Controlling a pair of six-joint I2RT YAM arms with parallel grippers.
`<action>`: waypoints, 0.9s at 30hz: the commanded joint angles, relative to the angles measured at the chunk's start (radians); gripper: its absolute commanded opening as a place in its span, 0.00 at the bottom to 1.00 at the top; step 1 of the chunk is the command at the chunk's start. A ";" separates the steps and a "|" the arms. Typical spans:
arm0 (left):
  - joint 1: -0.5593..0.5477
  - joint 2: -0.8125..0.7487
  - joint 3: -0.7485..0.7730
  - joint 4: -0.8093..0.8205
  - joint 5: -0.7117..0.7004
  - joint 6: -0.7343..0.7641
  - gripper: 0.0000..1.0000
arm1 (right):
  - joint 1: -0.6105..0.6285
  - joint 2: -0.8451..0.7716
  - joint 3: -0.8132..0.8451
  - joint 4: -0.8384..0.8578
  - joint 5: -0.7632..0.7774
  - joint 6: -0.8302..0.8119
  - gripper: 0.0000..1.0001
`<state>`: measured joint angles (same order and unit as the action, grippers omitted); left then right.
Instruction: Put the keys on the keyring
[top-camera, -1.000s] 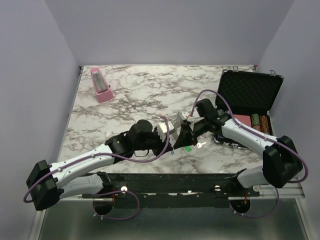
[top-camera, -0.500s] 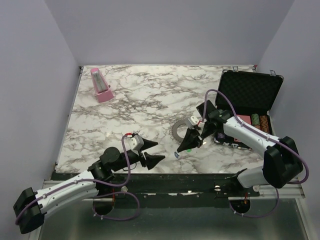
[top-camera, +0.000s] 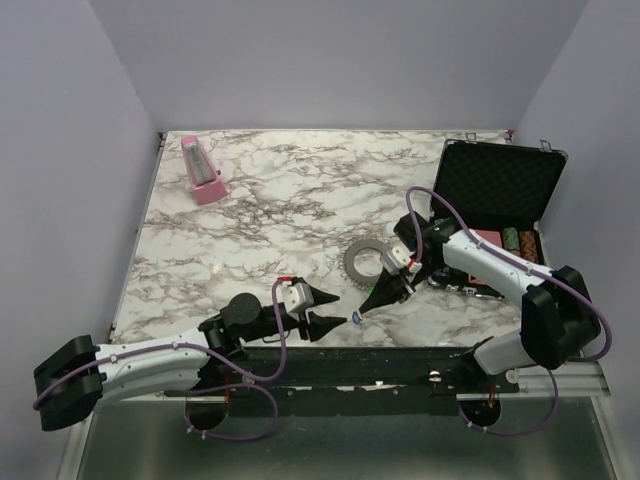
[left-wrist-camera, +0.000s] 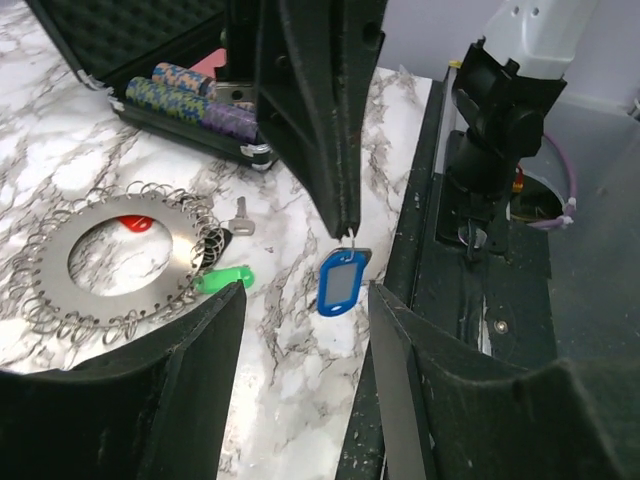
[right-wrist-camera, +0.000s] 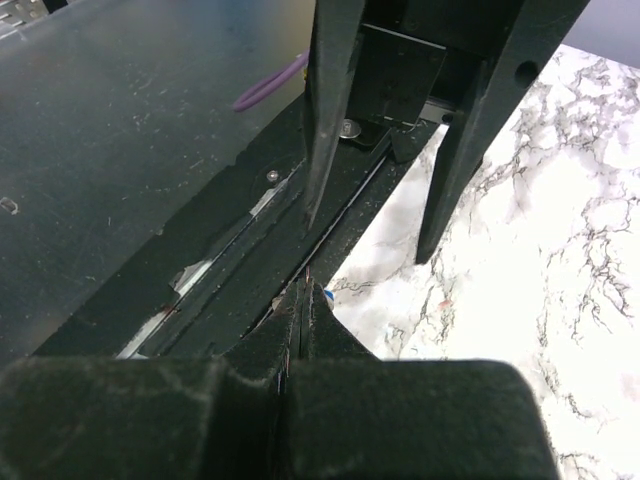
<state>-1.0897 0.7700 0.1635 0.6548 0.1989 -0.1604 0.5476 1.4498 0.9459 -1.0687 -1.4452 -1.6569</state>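
The keyring (top-camera: 352, 262) lies flat on the marble, a grey toothed ring (left-wrist-camera: 175, 250) with a wide hole. A green key tag (left-wrist-camera: 225, 278) and a small silver key (left-wrist-camera: 242, 215) rest at its rim, and a red tag (left-wrist-camera: 137, 222) shows through the hole. My right gripper (top-camera: 360, 312) is shut on a blue-tagged key (left-wrist-camera: 343, 282), which is held at its tips well above the table's near edge. My left gripper (left-wrist-camera: 308, 290) stands open right in front of that blue key, empty, with one finger (right-wrist-camera: 325, 120) either side in the left wrist view.
An open black case (top-camera: 500, 185) with stacked poker chips (top-camera: 517, 245) stands at the right. A pink metronome (top-camera: 203, 170) sits at the far left corner. The black base rail (top-camera: 400, 360) runs along the near edge.
My left arm pulled back from the keyring to the near edge and its gripper opened. My right gripper moved towards the near edge with the blue key, uncovering the keyring.
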 joint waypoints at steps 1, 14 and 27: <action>-0.047 0.092 0.050 0.084 -0.004 0.082 0.59 | -0.002 0.012 0.025 -0.031 -0.014 -0.052 0.01; -0.087 0.184 0.107 0.060 0.004 0.078 0.33 | -0.009 -0.009 0.025 0.030 -0.026 0.057 0.00; -0.116 0.085 0.051 0.014 -0.019 0.084 0.36 | -0.015 -0.023 0.036 -0.207 0.068 -0.301 0.01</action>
<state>-1.1908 0.9386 0.2516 0.6952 0.1955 -0.0902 0.5362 1.4460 0.9539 -1.1301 -1.4288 -1.7256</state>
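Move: The blue key tag hangs from the right hand's shut fingertips, roughly 4 cm to the left hand's right, 1 cm back and 1 cm below it; from the right hand point it lies about 2 cm back, 2 cm left and 2 cm below. On the table some 12 cm below the left hand, the green tag lies about 6 cm ahead and 8 cm right, and the keyring disc about 14 cm ahead and 7 cm right. The blue key tag is held out almost still by the right hand, which keeps its pinch, while the left hand reaches about 3 cm to the right and some 2 cm back towards it. The left hand slows halfway, turning about 5 degrees clockwise, as its fingers narrow to roughly half their gap around the tag's near end; a grip on the tag can't be made out. ##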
